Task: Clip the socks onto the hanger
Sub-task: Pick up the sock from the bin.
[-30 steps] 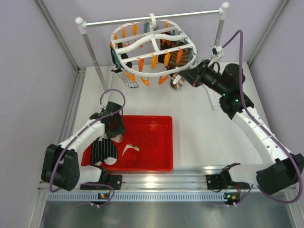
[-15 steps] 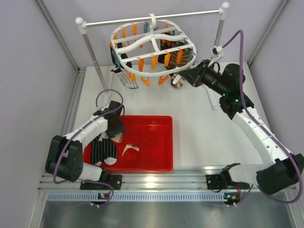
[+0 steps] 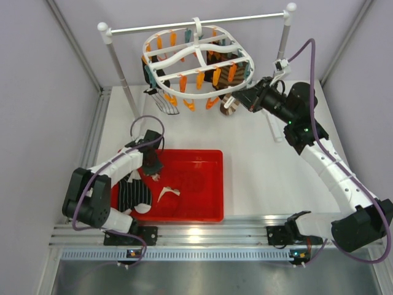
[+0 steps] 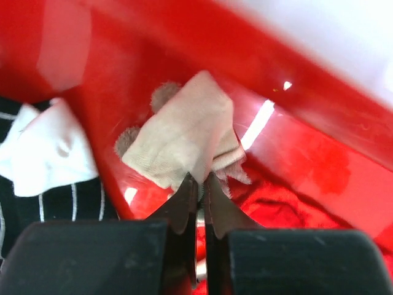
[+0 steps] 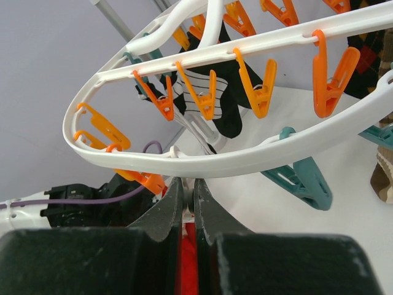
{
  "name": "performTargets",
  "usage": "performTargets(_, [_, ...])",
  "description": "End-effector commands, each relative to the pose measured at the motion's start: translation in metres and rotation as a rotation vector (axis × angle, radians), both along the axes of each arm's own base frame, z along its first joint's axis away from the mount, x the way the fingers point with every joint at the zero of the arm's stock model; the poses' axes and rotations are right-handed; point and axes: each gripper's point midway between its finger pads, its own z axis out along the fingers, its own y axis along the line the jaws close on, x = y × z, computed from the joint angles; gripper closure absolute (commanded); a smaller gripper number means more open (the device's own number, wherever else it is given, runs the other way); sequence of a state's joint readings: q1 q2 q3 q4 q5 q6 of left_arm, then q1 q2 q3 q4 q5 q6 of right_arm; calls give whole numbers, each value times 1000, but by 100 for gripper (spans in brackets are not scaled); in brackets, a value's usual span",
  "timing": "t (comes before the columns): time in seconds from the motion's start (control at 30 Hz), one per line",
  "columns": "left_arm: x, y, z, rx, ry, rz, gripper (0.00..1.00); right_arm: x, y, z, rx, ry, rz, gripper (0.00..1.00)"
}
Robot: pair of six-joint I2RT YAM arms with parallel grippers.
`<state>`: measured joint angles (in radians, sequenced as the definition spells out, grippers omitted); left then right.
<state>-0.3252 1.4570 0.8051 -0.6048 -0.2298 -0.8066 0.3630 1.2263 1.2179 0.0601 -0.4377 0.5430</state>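
In the left wrist view my left gripper [image 4: 198,181] is shut on an edge of a beige-pink sock [image 4: 181,132] lying in the red bin [image 4: 319,92]. Beside it lie a black striped sock with a white toe [image 4: 55,203] and a dark red sock [image 4: 282,206]. From above, the left gripper [image 3: 153,167] is at the bin's back left. The white hanger [image 3: 184,56] hangs from the rod. My right gripper [image 5: 188,181] is shut on the hanger's near rim [image 5: 215,161]. A black striped sock [image 5: 230,110] and a brown striped one [image 3: 228,107] hang from clips.
The white rod on two posts [image 3: 196,21] spans the back of the table. Orange clips [image 5: 328,77] and a teal clip [image 5: 304,178] dangle near the right fingers. A red sock [image 3: 167,193] and the black striped sock [image 3: 132,195] lie in the bin [image 3: 184,218].
My left gripper has gone from open to shut, pinching the beige-pink sock, and shifted slightly toward the bin's back edge. The right arm and the hanger have not moved.
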Motion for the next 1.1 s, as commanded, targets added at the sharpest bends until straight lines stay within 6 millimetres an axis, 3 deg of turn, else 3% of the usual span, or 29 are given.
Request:
performTargets(0.0, [22,-31,43,-14,-130,-175,100,-6,-8,19,17,-53,-17,100])
performTargets(0.07, [31,-43,83,9,-270,-265,100,-5,-8,17,17,-49,-17,100])
performTargets(0.2, [17,-87,153,106,-539,-636,100,-5,-8,16,20,-46,-17,100])
performTargets(0.3, [2,-110,180,177,-663,-909,100,-5,-7,17,23,-50,-13,100])
performTargets(0.37, [-7,-124,186,216,-721,-1139,100,-5,-7,18,27,-53,-10,100])
performTargets(0.47, [-22,-141,219,297,-966,-1398,100,-6,-6,20,33,-55,-4,100])
performTargets(0.5, [-24,-142,237,320,-1076,-1419,100,-6,-6,21,36,-56,-5,100])
performTargets(0.57, [-26,-147,246,406,-1161,-1525,100,-6,-4,22,41,-61,5,100])
performTargets(0.77, [-32,-188,271,455,-1353,-1767,100,-7,1,20,55,-69,38,100])
performTargets(0.87, [-26,-201,286,484,-1428,-1780,100,-7,2,20,56,-69,45,100])
performTargets(0.9, [-20,-206,279,492,-1402,-1799,100,-8,2,21,54,-75,49,100])
performTargets(1.07, [-1,-221,307,612,-1535,-1747,100,-10,3,24,48,-84,59,100])
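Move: In the left fingers is the beige sock, still down in the red bin; the white clip it is meant for, at the hanger's near rim, is about 9 cm ahead of this hand, 30 to its right and 37 up, with an orange clip 6 cm left of that white one. In the bin, the striped sock lies some 9 cm left and 8 back, and the white hooked piece 6 right and 8 back. For the right hand, the white clip is right in its fingers. Lifting out of the bin with the beige sock still pinched, the left hand climbs about 24 cm, most of it early, while sweeping some 20 cm to the right towards the clip held by the right hand. On the way the wrist swings roughly 100 degrees clockwise and tips up, so the fingers go from pointing down to pointing right and forward, slightly down; they stay shut. ##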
